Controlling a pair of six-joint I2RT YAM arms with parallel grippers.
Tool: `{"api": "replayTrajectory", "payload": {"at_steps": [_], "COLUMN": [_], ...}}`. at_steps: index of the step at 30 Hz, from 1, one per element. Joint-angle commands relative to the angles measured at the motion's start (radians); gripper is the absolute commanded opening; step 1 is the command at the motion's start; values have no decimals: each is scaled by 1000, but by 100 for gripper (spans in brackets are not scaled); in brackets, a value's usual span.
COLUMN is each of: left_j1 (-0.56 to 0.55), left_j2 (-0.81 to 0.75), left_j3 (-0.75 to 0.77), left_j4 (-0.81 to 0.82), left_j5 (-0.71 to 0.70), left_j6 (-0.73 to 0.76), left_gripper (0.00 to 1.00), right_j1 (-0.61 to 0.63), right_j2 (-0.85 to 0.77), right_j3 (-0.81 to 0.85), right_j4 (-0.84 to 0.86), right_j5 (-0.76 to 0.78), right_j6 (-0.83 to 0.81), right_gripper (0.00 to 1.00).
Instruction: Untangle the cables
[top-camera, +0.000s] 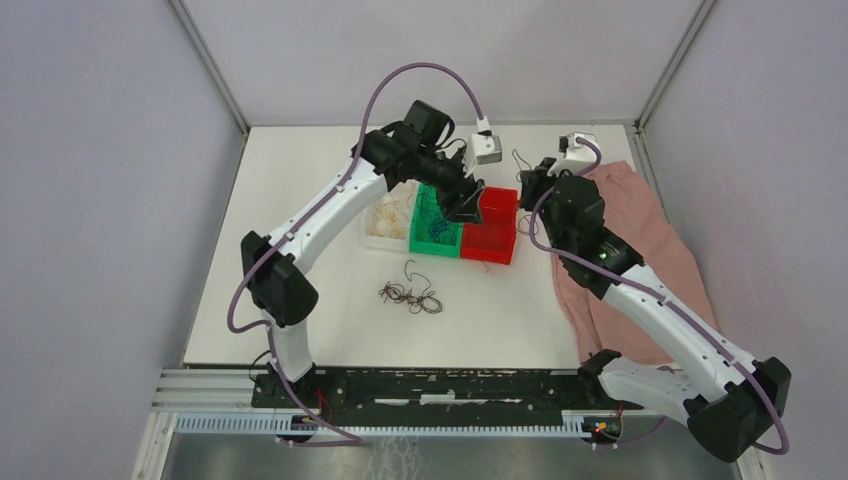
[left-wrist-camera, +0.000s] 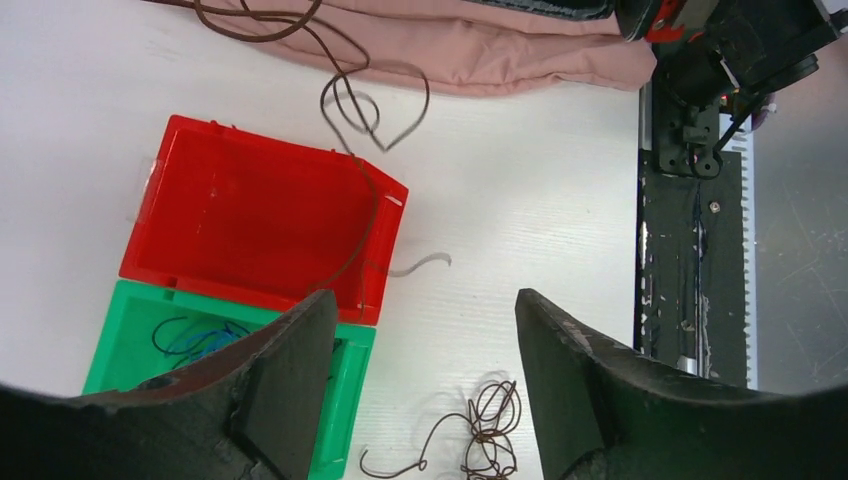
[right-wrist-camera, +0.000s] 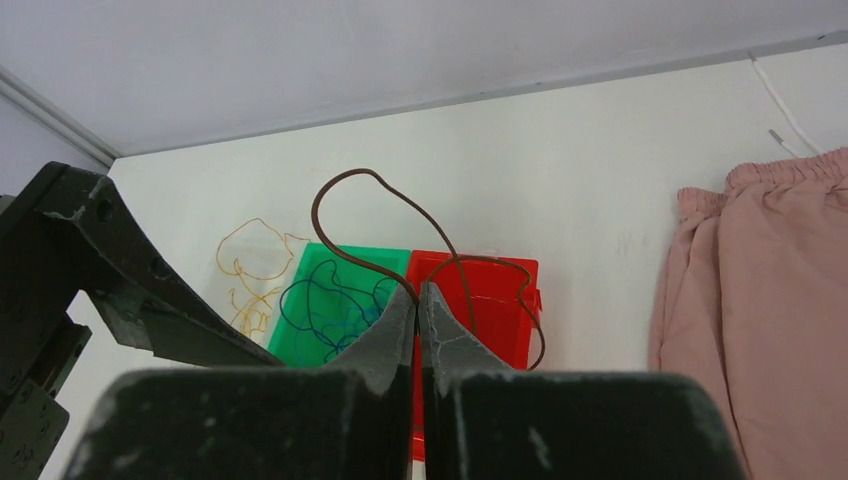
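Note:
My right gripper is shut on a dark brown cable that loops up and then down over the red bin. In the left wrist view the same brown cable runs from the pink cloth across the red bin. My left gripper hangs open above the green and red bins with nothing between its fingers. Blue cables lie in the green bin. Yellow cables lie in a clear bin. A brown tangle of cables rests on the table.
A pink cloth covers the table's right side under the right arm. The three bins stand side by side in the middle back. A black rail runs along the near edge. White walls close off the back and sides.

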Motion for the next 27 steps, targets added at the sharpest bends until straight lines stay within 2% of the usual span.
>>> {"api": "replayTrajectory", "payload": {"at_steps": [1,10,14,19,27], "left_j1": [-5,12,66,169,329], "left_j2": [35,-49,-105,-164,-292], "left_j3": [128,106,104,91,3], "left_j4": [-40,-99,-148,-238,-266], "left_j5": [42,-5,-29,-110,-101], "left_j6": [34,58,20,-18,-6], "left_gripper": [74,83,100,99,99], "right_j1": [-40,-114,-116,-115,-114], "right_j2": [-14,40,96,195,329], "right_j3": [5,94,120,135,148], "right_j4": [38,63,71,83,77], "right_j5": [-23,-138,-170,-215,-221], "right_j6": [24,60,64,85,126], "right_gripper": [1,1,1,1,1]}}
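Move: The right hand holds a brown cable up high; the red bin it is bound for lies about 6 cm ahead, 3 cm to its left and some 27 cm below. The green bin is beside it, roughly 14 cm left of the hand and 6 cm ahead; the brown cable pile is about 20 cm left and 10 cm back. From the empty left hand the red bin lies some 9 cm ahead, 7 cm right and 22 cm below. Right carries its cable 6 cm forward and down towards the red bin; left retreats 14 cm left, opening. ##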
